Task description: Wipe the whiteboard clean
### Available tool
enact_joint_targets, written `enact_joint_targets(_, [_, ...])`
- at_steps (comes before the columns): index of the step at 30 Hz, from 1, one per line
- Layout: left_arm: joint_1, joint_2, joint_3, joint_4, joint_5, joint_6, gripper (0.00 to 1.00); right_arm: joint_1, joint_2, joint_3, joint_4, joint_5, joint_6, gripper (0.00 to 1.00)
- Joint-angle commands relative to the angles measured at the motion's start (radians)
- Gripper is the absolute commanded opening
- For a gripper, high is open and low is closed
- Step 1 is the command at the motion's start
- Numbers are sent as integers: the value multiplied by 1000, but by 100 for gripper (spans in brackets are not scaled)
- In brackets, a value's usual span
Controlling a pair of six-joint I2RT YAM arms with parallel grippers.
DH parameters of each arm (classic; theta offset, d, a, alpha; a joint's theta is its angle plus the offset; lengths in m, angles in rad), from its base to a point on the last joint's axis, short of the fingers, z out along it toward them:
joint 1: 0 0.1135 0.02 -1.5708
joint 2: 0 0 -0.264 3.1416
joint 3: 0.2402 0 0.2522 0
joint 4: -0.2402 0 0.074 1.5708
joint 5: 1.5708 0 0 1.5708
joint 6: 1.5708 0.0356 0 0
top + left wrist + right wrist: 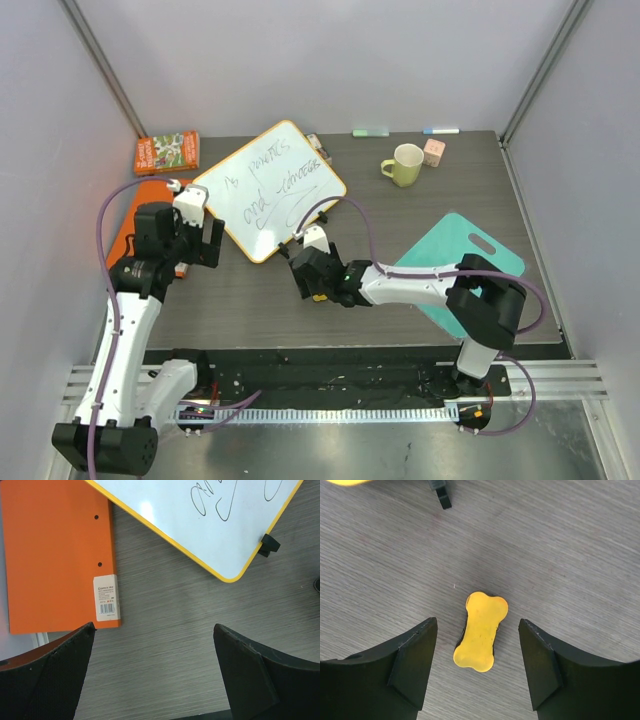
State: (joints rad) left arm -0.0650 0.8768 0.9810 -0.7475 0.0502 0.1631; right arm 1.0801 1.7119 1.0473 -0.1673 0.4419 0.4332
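Observation:
The whiteboard [270, 185], white with a yellow frame and dark handwriting, lies tilted at the back left of the table; its near corner shows in the left wrist view [210, 525]. A yellow bone-shaped eraser [481, 631] lies flat on the table just in front of the board's near corner. My right gripper [477, 625] hovers over it, open, with one finger on each side and neither touching. In the top view that gripper [308, 275] covers most of the eraser. My left gripper [205, 240] is open and holds nothing, over bare table [154, 626] by the board's left edge.
An orange folder [150, 192] lies left of the board [55, 555]. A book [167, 152] sits at the back left. A green mug [404, 165] and a pink cube [434, 152] stand at the back right. A teal cutting board [460, 250] lies on the right. Black clips [269, 545] sit on the board's edge.

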Motion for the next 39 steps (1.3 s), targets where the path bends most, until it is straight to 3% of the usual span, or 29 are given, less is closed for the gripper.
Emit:
enact_joint_targets(1, [2, -25, -2, -10, 10, -8, 100, 17, 8, 8, -32, 38, 35, 71])
enact_joint_targets(8, [4, -29, -2, -16, 2, -8, 100, 20, 48, 0, -23, 24, 75, 66])
enact_joint_targets(10, [2, -30, -4, -12, -6, -11, 100, 20, 67, 2, -23, 20, 90, 55])
enact_joint_targets(11, [4, -29, -2, -10, -6, -10, 100, 20, 74, 2, -23, 15, 94, 42])
enact_joint_targets(16, [2, -7, 7, -12, 0, -13, 98, 20, 132, 28, -58, 3, 117, 42])
enact_joint_targets(19, [4, 7, 18, -13, -1, -13, 98, 20, 140, 28, -64, 9, 125, 35])
enact_joint_targets(21, [4, 17, 27, -12, 0, -14, 98, 20, 137, 26, -69, 24, 130, 7])
enact_joint_targets(22, [2, 19, 31, -10, 0, -19, 97, 18, 129, 23, -70, 29, 134, 2])
enact_joint_targets(27, [20, 77, 80, 0, 19, -40, 95, 20, 80, 3, -75, 79, 133, 1])
enact_joint_targets(32, [184, 203, 180, 19, 244, -77, 95, 20, 2, -10, -71, 132, 116, 1])
enact_joint_targets(36, [394, 303, 232, 98, 550, -158, 96, 18, -63, -10, -54, 162, 96, 1])
enact_joint_targets(39, [480, 433, 275, 157, 748, -230, 95, 17, -78, 3, -34, 176, 78, 1])
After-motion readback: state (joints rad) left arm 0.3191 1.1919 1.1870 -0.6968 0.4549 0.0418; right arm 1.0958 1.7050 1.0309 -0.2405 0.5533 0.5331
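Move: The yellow bone-shaped eraser lies between and just below the right fingers, about 1 cm back, 1 cm to the right and 5 cm down. From that hand the whiteboard's middle is some 25 cm ahead and 12 cm left, and the clip on its near edge about 10 cm ahead and 7 cm left. From the left hand the whiteboard's middle lies about 24 cm ahead, 13 cm right and 20 cm down, and the orange binder 14 cm ahead and 10 cm left; the eraser is roughly 25 cm to its right and 2 cm back. The eraser is straddled by the right hand, which sinks about 4 cm, edging slightly back, as its fingers close and pinch the narrow waist from both sides, then drifts right some 2 cm and lifts it about 3 cm. Late on, the left hand, fingers wide open, sweeps forward and left by about 8 cm, rising a little, towards the whiteboard's left corner, rolling its left side down some 20 degrees. ##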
